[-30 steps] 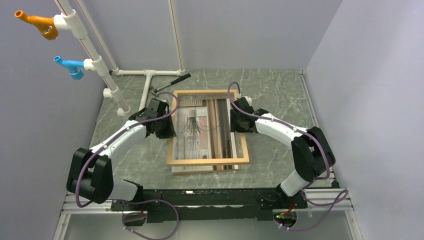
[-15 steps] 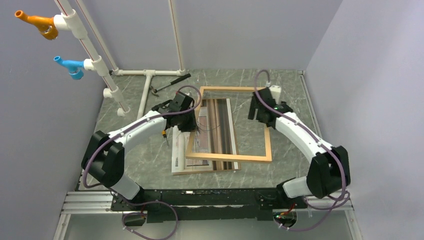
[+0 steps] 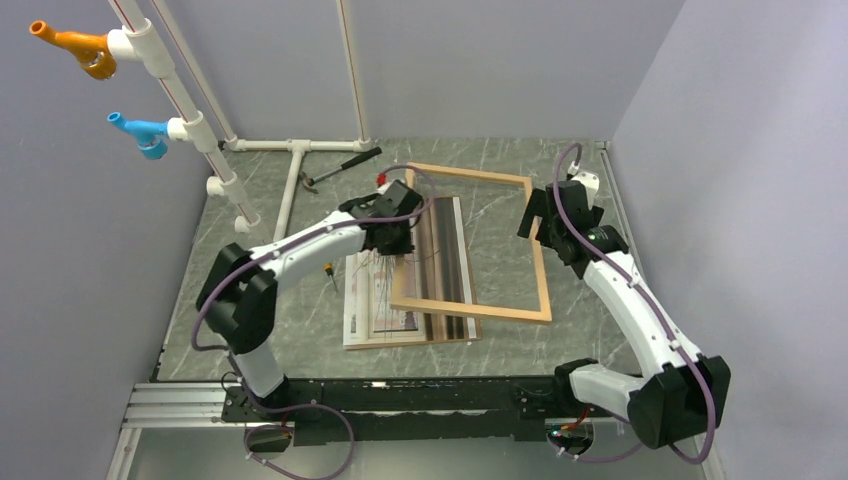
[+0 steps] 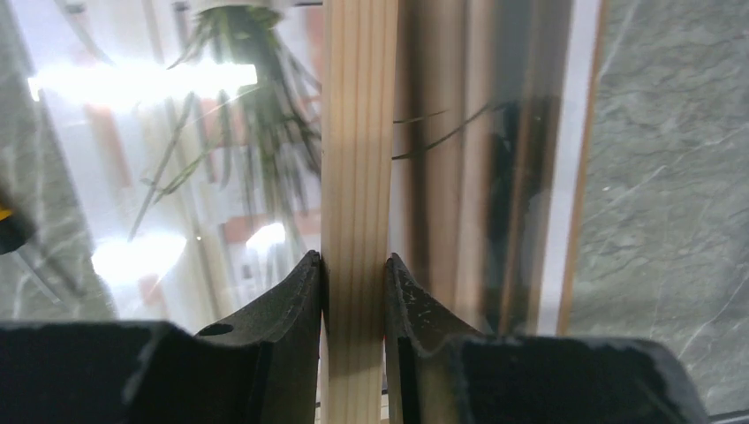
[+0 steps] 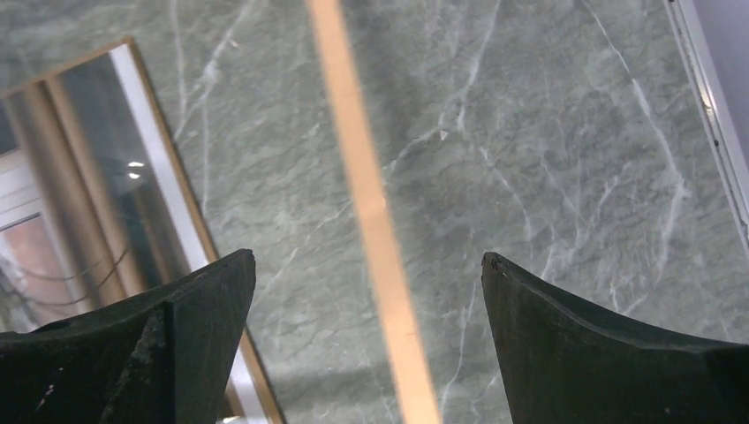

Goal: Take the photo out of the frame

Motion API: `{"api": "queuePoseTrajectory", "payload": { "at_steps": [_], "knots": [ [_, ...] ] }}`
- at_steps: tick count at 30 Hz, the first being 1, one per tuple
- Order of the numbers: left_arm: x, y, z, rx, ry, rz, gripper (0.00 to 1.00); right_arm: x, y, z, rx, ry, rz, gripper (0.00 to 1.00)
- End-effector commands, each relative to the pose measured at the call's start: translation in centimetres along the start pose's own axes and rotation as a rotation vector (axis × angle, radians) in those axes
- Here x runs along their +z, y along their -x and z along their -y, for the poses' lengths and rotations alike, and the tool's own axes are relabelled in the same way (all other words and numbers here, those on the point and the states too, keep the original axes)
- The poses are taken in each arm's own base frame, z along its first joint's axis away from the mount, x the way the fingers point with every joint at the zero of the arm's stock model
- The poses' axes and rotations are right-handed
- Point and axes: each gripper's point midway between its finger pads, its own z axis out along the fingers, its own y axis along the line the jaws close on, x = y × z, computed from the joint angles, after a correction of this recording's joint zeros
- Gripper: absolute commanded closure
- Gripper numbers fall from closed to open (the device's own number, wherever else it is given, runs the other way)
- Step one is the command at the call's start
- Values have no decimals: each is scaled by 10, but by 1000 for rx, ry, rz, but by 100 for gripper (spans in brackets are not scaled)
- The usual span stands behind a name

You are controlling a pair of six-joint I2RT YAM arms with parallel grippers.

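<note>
The light wood frame (image 3: 470, 312) sits skewed to the right, overlapping only the right part of the photo (image 3: 375, 320). The photo lies flat on the marble table, with brown stripes and a wispy dark plant (image 4: 221, 159). My left gripper (image 3: 395, 240) is shut on the frame's left rail (image 4: 358, 132), which is pinched between both fingers (image 4: 353, 258). My right gripper (image 3: 540, 215) hovers open over the frame's right rail (image 5: 371, 212). The rail runs between the wide-spread fingers (image 5: 368, 256) without touching them. The photo's edge (image 5: 79, 177) shows at the left of the right wrist view.
A white pipe structure (image 3: 290, 170) stands at the back left, carrying an orange fitting (image 3: 75, 45) and a blue fitting (image 3: 140, 130). A hammer (image 3: 340, 165) lies to the left of the frame. A small yellow-handled tool (image 3: 327, 270) lies left of the photo. Walls close in on three sides.
The right gripper has opened, let go of the frame's right rail and drawn back to the right. The left gripper has carried the frame rightwards, partly off the photo.
</note>
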Motion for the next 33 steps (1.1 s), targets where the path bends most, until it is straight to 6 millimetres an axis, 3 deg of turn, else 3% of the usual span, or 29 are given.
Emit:
{"api": "queuePoseTrajectory", "payload": {
  "at_steps": [1,4,9,14,18,24,33],
  "knots": [
    [-6,24,55,-76,-27,120,100,-35,15,-17,35,128,37,0],
    [6,16,78,-133,-39,105,100,-59,20,-23,106,185,60,0],
    [24,0,134,-229,-116,86,100,-98,39,-8,264,197,159,0],
    [25,-16,190,-318,-190,75,100,-113,46,9,291,169,218,0],
    [30,-30,222,-329,-218,63,100,-122,45,12,288,186,234,0],
    [52,-53,241,-354,-233,14,100,-132,43,14,262,211,234,0],
    [62,-63,251,-336,-244,37,100,-128,26,18,226,214,208,0]
  ]
}}
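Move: The left hand still pinches the empty frame's left rail above the photo, whose middle is roughly 10 cm below and 2 cm back. The bare table it heads for centres about 36 cm to its right, level ahead and 11 cm down; the screwdriver lies some 18 cm left and 3 cm back. From the open right hand that patch is about 18 cm straight below, the frame's right rail roughly 7 cm below, 3 cm left and 3 cm back. Keeping its pinch on the left rail, the left hand carries the frame about 23 cm to the right, off over the photo's right edge towards the bare table, sinking some 6 cm and drifting slightly back while its wrist rolls a little, left side down. The right hand, already open and holding nothing, backs away from the right rail, rising about 10 cm and drawing back some 8 cm as its fingers tip upward, most of the rise coming early, and it stays wide open. ##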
